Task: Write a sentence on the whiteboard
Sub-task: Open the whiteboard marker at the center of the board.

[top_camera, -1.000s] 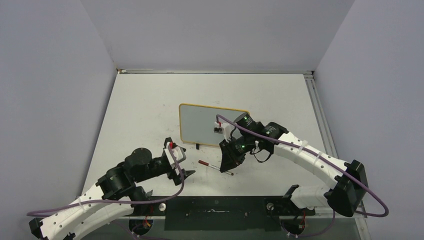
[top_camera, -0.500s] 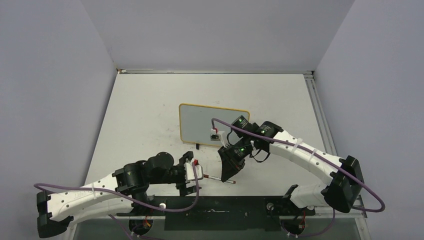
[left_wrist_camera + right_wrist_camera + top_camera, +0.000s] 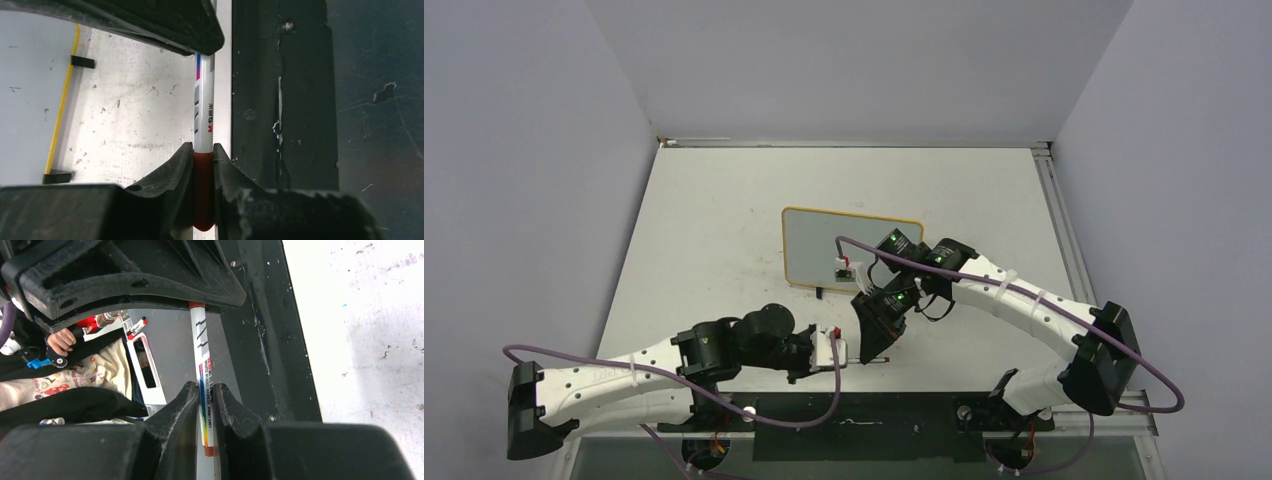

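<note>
The whiteboard (image 3: 852,248), grey-white with a yellow rim, lies flat mid-table; its rim (image 3: 62,105) shows at the left of the left wrist view. The sentence is out of view, and the board's visible face looks bare. A slim white marker (image 3: 203,115) with a red cap (image 3: 203,192) hangs level between the two grippers near the table's front edge. My left gripper (image 3: 203,150) is shut on the red cap. My right gripper (image 3: 205,387) is shut on the marker's barrel (image 3: 201,350). In the top view the left gripper (image 3: 842,348) and right gripper (image 3: 872,350) meet nose to nose.
Two small black feet (image 3: 81,61) stick out at the board's near edge. A black strip (image 3: 854,425) runs along the table's front edge, right under the marker. Grey walls close in the table on three sides.
My left arm swung right to the marker and its jaws closed on the red cap. The right gripper, still holding the marker, shifted slightly left and nearer.
</note>
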Motion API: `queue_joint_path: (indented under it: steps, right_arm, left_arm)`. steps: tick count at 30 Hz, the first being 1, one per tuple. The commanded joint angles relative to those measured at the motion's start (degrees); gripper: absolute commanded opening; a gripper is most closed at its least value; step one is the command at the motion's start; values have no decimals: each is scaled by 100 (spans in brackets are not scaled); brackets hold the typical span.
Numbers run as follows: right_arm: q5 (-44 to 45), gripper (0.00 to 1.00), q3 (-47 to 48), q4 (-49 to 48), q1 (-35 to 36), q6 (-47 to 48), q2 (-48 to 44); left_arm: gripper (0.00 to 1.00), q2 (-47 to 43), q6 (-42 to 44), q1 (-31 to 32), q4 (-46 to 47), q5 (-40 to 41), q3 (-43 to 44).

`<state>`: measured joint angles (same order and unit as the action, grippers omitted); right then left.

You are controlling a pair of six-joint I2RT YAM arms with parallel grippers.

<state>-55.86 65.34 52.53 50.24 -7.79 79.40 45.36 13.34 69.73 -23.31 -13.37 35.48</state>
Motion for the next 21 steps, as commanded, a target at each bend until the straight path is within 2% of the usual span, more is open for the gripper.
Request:
queue_joint_path:
  steps: [1, 3, 5, 6, 8, 11, 14, 15, 17, 21]
  right_arm:
    - [-93, 8, 116, -248, -55, -12, -90]
    - [-11, 28, -5, -458, -189, -195, -197]
    - [4, 60, -167, -728, -376, -390, -367]
    - [46, 72, -268, -890, -511, -502, -482]
    - [51, 83, -532, -1270, -722, -792, -750]
    - [160, 90, -1036, -2096, -919, -1458, -1220]
    - [748, 92, -1653, -3281, -944, -2546, -1866]
    - [1040, 98, -1790, -3536, -945, -2711, -2046]
    - [1278, 93, -2063, -4044, -939, -2945, -2360]
    - [1162, 91, -2555, -4769, -934, -3461, -2508]
  left_arm:
    - [0, -10, -210, 14, 430, 168, 263]
    - [0, -31, -407, 7, 515, 515, 228]
    - [0, -97, -489, -35, 607, 784, 170]
    - [0, -143, -521, -81, 690, 824, 129]
    - [0, -235, -604, -279, 870, 717, 43]
    - [0, -355, -731, -849, 1062, 173, -20]
    - [0, -407, -853, -1434, 1324, -635, -112]
    - [0, -394, -859, -1506, 1366, -767, -127]
    - [0, -300, -871, -1539, 1324, -909, -79]
    - [0, -155, -851, -1542, 1300, -1308, -33]
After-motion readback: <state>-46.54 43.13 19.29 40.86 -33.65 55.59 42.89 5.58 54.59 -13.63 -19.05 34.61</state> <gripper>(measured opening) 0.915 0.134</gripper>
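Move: The capped marker already spans both my hands: its middle sits about 5 cm to the right of my left hand, which pinches the red cap, and about 3 cm to the left of my right hand, which grips the barrel near its tail. From my left hand, the small whiteboard's middle is some 27 cm ahead, 6 cm right and 14 cm below; its nearer-left black clip is about 16 cm ahead and 2 cm left, equally low. I open my right fingers wide and let go of the barrel, taking that hand about 5 cm forward as its wrist swings some 30 degrees clockwise, staying beside the marker's tail. My left hand keeps its pinch on the cap and carries the marker forward about 6 cm and up 4 cm, towards the board, turning slightly counter-clockwise. ##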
